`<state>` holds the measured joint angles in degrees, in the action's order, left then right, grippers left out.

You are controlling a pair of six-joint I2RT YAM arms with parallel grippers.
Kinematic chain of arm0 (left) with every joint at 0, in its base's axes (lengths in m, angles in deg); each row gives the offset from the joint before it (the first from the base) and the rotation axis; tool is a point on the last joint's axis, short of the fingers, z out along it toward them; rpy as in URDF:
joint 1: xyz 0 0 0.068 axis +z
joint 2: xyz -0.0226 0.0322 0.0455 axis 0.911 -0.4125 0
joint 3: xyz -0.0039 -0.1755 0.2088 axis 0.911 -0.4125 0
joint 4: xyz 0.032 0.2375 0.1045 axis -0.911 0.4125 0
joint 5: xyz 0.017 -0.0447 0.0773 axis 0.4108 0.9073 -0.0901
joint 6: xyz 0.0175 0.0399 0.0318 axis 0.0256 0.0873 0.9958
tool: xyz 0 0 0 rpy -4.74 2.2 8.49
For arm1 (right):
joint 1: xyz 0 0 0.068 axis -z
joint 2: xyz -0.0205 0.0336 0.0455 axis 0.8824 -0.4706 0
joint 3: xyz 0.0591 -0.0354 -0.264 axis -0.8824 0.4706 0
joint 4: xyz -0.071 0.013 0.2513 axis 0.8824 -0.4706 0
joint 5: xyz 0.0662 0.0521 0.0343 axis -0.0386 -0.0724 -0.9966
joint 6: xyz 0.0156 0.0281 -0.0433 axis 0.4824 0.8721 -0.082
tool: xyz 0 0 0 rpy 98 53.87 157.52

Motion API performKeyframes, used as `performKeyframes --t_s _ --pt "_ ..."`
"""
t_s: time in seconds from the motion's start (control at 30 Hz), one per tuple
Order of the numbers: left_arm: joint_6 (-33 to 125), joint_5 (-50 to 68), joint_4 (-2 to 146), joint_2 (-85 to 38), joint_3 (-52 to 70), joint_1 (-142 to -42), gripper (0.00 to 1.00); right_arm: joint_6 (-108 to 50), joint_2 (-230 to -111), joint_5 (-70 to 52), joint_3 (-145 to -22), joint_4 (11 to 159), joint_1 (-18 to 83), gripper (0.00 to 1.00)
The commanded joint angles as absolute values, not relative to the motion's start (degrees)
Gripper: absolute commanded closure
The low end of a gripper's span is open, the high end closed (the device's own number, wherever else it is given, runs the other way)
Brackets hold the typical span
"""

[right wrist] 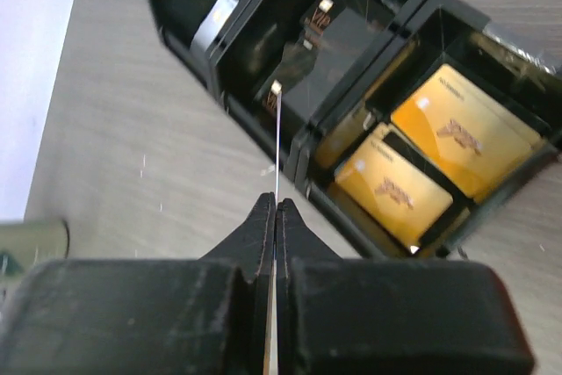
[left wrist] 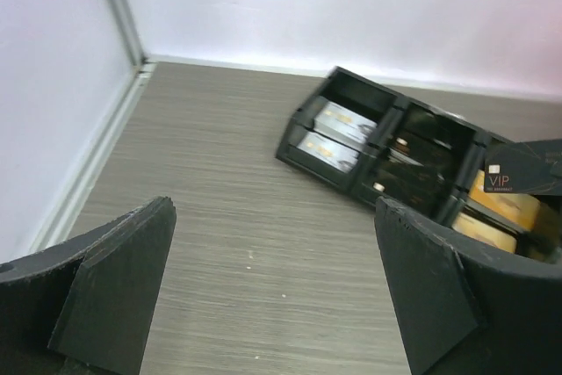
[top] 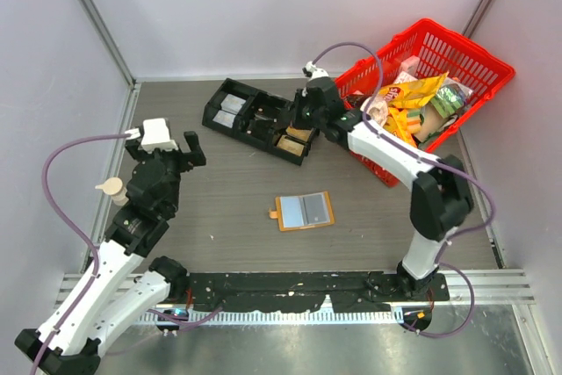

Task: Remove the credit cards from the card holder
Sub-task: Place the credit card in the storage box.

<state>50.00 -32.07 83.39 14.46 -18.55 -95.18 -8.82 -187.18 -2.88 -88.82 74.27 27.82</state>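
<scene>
The card holder (top: 304, 211) lies open and flat on the table's middle, tan-orange with two blue-grey inner panels. No card shows on it. My right gripper (top: 306, 117) hangs over the black compartment tray (top: 259, 120), shut on a thin dark credit card. In the right wrist view the card (right wrist: 277, 142) is edge-on between the jaws of the right gripper (right wrist: 276, 204), pointing into the tray (right wrist: 351, 85). The left wrist view shows the card's black VIP face (left wrist: 518, 173). My left gripper (top: 176, 142) (left wrist: 274, 212) is wide open over bare table left of the tray, holding nothing.
The tray (left wrist: 395, 155) holds silver cards at its left end, dark cards in the middle and gold cards (right wrist: 439, 138) on the right. A red basket (top: 479, 59) full of snack packs stands at the back right. Walls close in the left and far sides.
</scene>
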Motion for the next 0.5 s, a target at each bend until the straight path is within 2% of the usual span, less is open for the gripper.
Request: performKeyframes --t_s 0.0,0.2,0.47 --pt "50.8 -43.9 75.8 15.8 -19.5 -94.5 0.00 0.5 -195.7 3.5 -96.6 81.8 27.7 0.99" --pt "50.7 -42.6 75.6 15.5 -19.8 -93.6 0.00 4.9 -206.6 1.7 -107.6 81.5 27.4 0.99" --pt "50.6 -42.0 75.2 15.9 -20.3 -92.8 0.00 9.6 -214.9 3.5 -114.5 79.9 25.6 0.99"
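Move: The right hand holds a black VIP card edgewise, short of the storage box's middle compartment, whose centre is about 11 cm ahead, 8 cm left and 16 cm below. The gold-card compartment is 6 cm ahead and about 1 cm right, the white-card compartment 15 cm ahead and 17 cm left, both equally low; the card holder lies roughly 20 cm back and 4 cm right on the table. From the left hand, the middle compartment is some 24 cm ahead, 17 cm right and 28 cm down. The right arm carries the black card forward about 9 cm while sinking 7 cm and going nearly as far left, slowing as it nears the box's middle compartment, its shut fingers keeping their pinch and the wrist turning about 10 degrees clockwise with a small roll and tip down. The empty left hand, fingers still wide open, eases some 3 cm farther left, away from the box, turning about 10 degrees counter-clockwise before it settles. ##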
